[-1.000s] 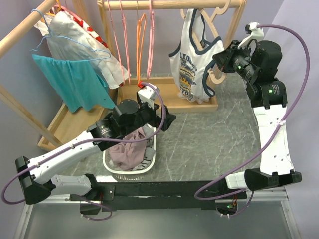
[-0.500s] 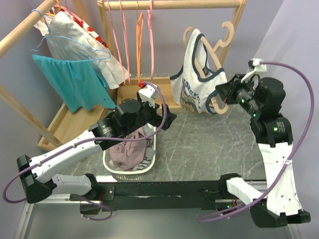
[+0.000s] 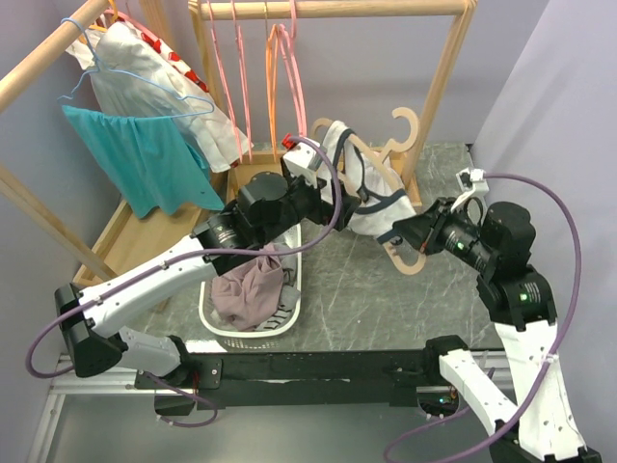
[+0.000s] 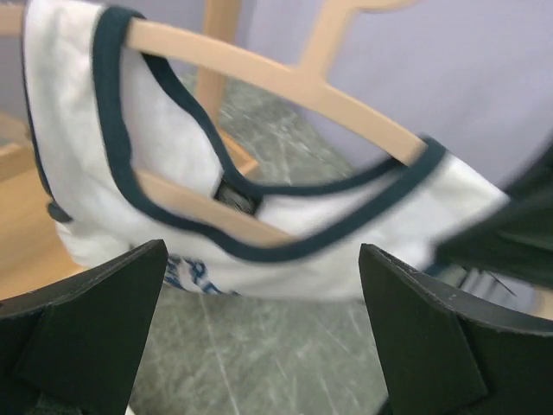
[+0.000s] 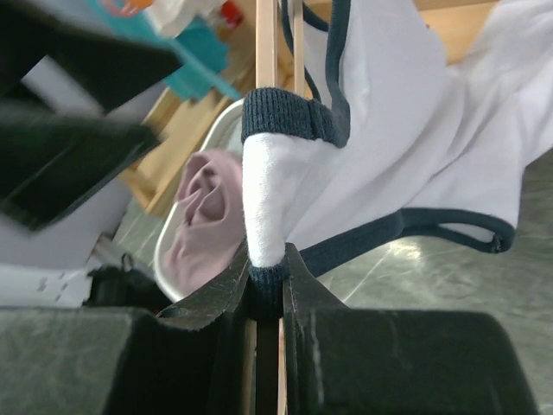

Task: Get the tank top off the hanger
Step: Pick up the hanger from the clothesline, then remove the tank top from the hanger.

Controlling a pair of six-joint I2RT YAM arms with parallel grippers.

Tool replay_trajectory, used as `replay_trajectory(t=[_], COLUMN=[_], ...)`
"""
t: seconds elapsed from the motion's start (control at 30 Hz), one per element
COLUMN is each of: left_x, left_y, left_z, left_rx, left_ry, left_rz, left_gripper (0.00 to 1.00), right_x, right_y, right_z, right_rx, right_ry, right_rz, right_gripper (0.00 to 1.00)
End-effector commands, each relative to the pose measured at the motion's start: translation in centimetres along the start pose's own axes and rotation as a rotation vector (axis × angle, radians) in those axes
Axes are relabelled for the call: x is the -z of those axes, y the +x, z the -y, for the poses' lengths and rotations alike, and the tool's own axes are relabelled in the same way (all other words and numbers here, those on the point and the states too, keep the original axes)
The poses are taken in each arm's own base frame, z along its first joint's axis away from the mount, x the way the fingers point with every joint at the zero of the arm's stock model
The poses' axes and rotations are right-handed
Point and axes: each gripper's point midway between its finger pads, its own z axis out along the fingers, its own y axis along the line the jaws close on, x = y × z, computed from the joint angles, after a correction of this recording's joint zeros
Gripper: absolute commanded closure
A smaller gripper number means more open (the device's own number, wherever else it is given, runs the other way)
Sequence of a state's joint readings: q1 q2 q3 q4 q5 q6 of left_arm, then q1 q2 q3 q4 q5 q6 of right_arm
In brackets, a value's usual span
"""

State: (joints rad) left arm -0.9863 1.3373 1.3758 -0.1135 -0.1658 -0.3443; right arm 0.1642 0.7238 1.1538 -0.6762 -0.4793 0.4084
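The white tank top (image 3: 364,198) with navy trim hangs on a wooden hanger (image 3: 403,123), held tilted above the table, off the rail. My right gripper (image 3: 405,236) is shut on the hanger's lower end, with the navy shoulder strap pinched between the fingers (image 5: 268,285). The hanger's wood (image 5: 266,43) runs straight up from the jaws in the right wrist view, the tank top (image 5: 406,130) draped to its right. My left gripper (image 3: 342,204) is open just left of the garment. In the left wrist view the tank top (image 4: 78,199) and hanger (image 4: 346,108) fill the frame beyond the spread fingers (image 4: 263,346).
A white basket (image 3: 205,313) holding pink clothing sits under the left arm. The wooden rack's rail (image 3: 386,8) and post (image 3: 439,92) stand behind. Pink and orange hangers (image 3: 241,77) and a teal garment (image 3: 145,159) hang at the left.
My right arm has brought the hanger with the tank top off the rail, down and left over the table. My left arm has swung up and right toward the garment.
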Motion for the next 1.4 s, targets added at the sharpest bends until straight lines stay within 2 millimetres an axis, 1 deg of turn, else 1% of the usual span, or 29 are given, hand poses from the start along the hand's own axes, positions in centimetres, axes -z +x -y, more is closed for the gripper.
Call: replay_trajectory(t=[0.0, 0.03, 0.07, 0.1, 0.13, 0.17, 0.2, 0.3, 0.33, 0.43, 0.47, 0.5, 0.57, 0.63, 0.7, 0.87, 0.93, 1.0, 1.03, 1.13, 1.17, 1.2, 1.23, 1.27, 1.3, 1.33, 1.37], left_x=[-0.8, -1.3, -1.6, -1.8, -2.1, -2.1, -2.1, -2.5, -3.0, -3.8, -4.0, -4.1, -3.9, -3.3, -3.2, -3.6, -3.9, -4.2, -4.4, -5.0, -5.3, -5.7, -6.0, -6.2, -6.7, -6.8, -7.2], left_y=[-3.3, -2.8, -2.7, -3.3, -2.5, -2.5, -2.4, -2.3, -2.0, -1.5, -1.5, -1.4, -1.3, -1.3, -0.6, 1.8, 2.0, 2.2, 1.8, 2.0, 1.6, 2.0, 1.7, 1.8, 2.2, 1.9, 2.1], left_z=[-2.5, -3.4, -4.3, -5.9, -6.8, -7.6, -8.8, -9.3, -8.5, -7.6, -6.7, -6.6, -5.4, -4.9, -4.8, -5.5, -5.6, -5.8, -5.8, -5.7, -5.7, -5.8, -5.6, -5.6, -5.6, -5.3, -5.4], left_rx=[-0.043, -0.044, -0.04, -0.016, -0.009, -0.002, -0.006, -0.03, -0.037, -0.047, -0.047, -0.041, -0.04, -0.039, -0.038, -0.014, -0.017, -0.02, -0.022, -0.023, -0.024, -0.023, -0.024, -0.025, -0.023, -0.021, -0.02], left_ry=[-0.135, -0.169, -0.191, -0.222, -0.241, -0.252, -0.27, -0.232, -0.174, -0.096, -0.046, -0.039, 0.028, 0.059, 0.072, 0.063, 0.062, 0.053, 0.054, 0.066, 0.068, 0.066, 0.074, 0.076, 0.08, 0.091, 0.09], left_rz=[0.113, 0.098, 0.093, 0.098, 0.065, 0.062, 0.06, 0.059, 0.049, 0.036, 0.033, 0.033, 0.038, 0.042, 0.025, -0.023, -0.011, -0.008, 0.012, 0.02, 0.025, 0.016, 0.021, 0.016, 0.007, 0.011, 0.003], left_gripper=[0.01, 0.01, 0.01, 0.01, 0.01, 0.01, 0.01, 0.01, 0.01, 0.01, 0.01, 0.0, 0.01, 0.01, 0.0, 0.01, 0.02, 0.12, 0.21, 0.22, 0.24, 0.28, 0.33, 0.38, 0.48, 0.55, 0.64], right_x=[2.5, 2.9, 3.1, 3.2, 3.5, 3.6, 3.7, 4.1, 4.0, 3.6, 3.6, 3.5, 3.5, 3.4, 3.3, 3.4, 3.5, 3.6, 3.6, 3.7, 3.7, 3.7, 3.8, 3.8, 3.9, 3.9, 4.0], right_y=[0.4, 0.6, 1.4, 1.5, 1.9, 2.1, 2.2, 2.6, 2.9, 3.1, 3.2, 3.2, 3.2, 3.2, 3.2, 2.7, 2.5, 2.3, 2.3, 2.5, 2.6, 2.6, 2.7, 2.6, 2.6, 2.7, 2.6], right_z=[-3.6, -3.6, -3.2, -2.7, -2.4, -2.1, -1.9, -2.0, -1.9, -1.1, -1.0, -0.8, -0.3, -0.2, -0.2, -0.5, -0.7, -0.7, -0.6, -0.6, -0.6, -0.7, -0.7, -0.7, -0.7, -0.6, -0.5], right_rx=[0.037, 0.048, 0.039, 0.036, 0.037, 0.038, 0.039, 0.05, 0.054, 0.058, 0.058, 0.061, 0.062, 0.067, 0.071, 0.081, 0.084, 0.084, 0.083, 0.083, 0.083, 0.083, 0.082, 0.083, 0.083, 0.083, 0.084], right_ry=[-0.152, -0.147, -0.129, -0.099, -0.087, -0.074, -0.063, -0.065, -0.069, -0.048, -0.042, -0.033, -0.01, -0.006, -0.007, -0.019, -0.025, -0.018, -0.015, -0.013, -0.013, -0.017, -0.018, -0.016, -0.015, -0.008, -0.003], right_rz=[0.014, 0.013, -0.012, -0.007, -0.001, 0.004, 0.008, 0.004, -0.004, 0.004, -0.001, -0.003, -0.002, -0.002, -0.001, 0.02, 0.023, 0.032, 0.029, 0.025, 0.025, 0.023, 0.02, 0.021, 0.022, 0.02, 0.025], right_gripper=[1.0, 1.0, 1.0, 1.0, 1.0, 1.0, 1.0, 1.0, 1.0, 1.0, 1.0, 1.0, 1.0, 1.0, 1.0, 1.0, 1.0, 1.0, 1.0, 1.0, 1.0, 1.0, 1.0, 1.0, 1.0, 1.0, 1.0])
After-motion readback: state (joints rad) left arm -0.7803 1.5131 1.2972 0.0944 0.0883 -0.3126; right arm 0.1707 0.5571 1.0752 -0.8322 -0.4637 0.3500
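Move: About 10 cm ahead of the open left hand, some 3 cm to its left and roughly level lies the tank top's left shoulder on the hanger, which is already off the line. The hook juts out about 10 cm ahead and 8 cm to the left hand's right; the empty pink hangers hang some 17 cm ahead and 9 cm to its left. From the right hand, pinching the hanger's other end, that shoulder is about 15 cm forward and 12 cm left. Reaching about 9 cm forward and 5 cm left past the near side of the hanger, the left hand then swings back to the right, turning back clockwise, and sinks some 4 cm, its fingers half closing around the left shoulder strap; a grip isn't clear yet. The right hand keeps its pinch, draws the hanger back about 5 cm, lowers it 3 cm, then holds it still. ##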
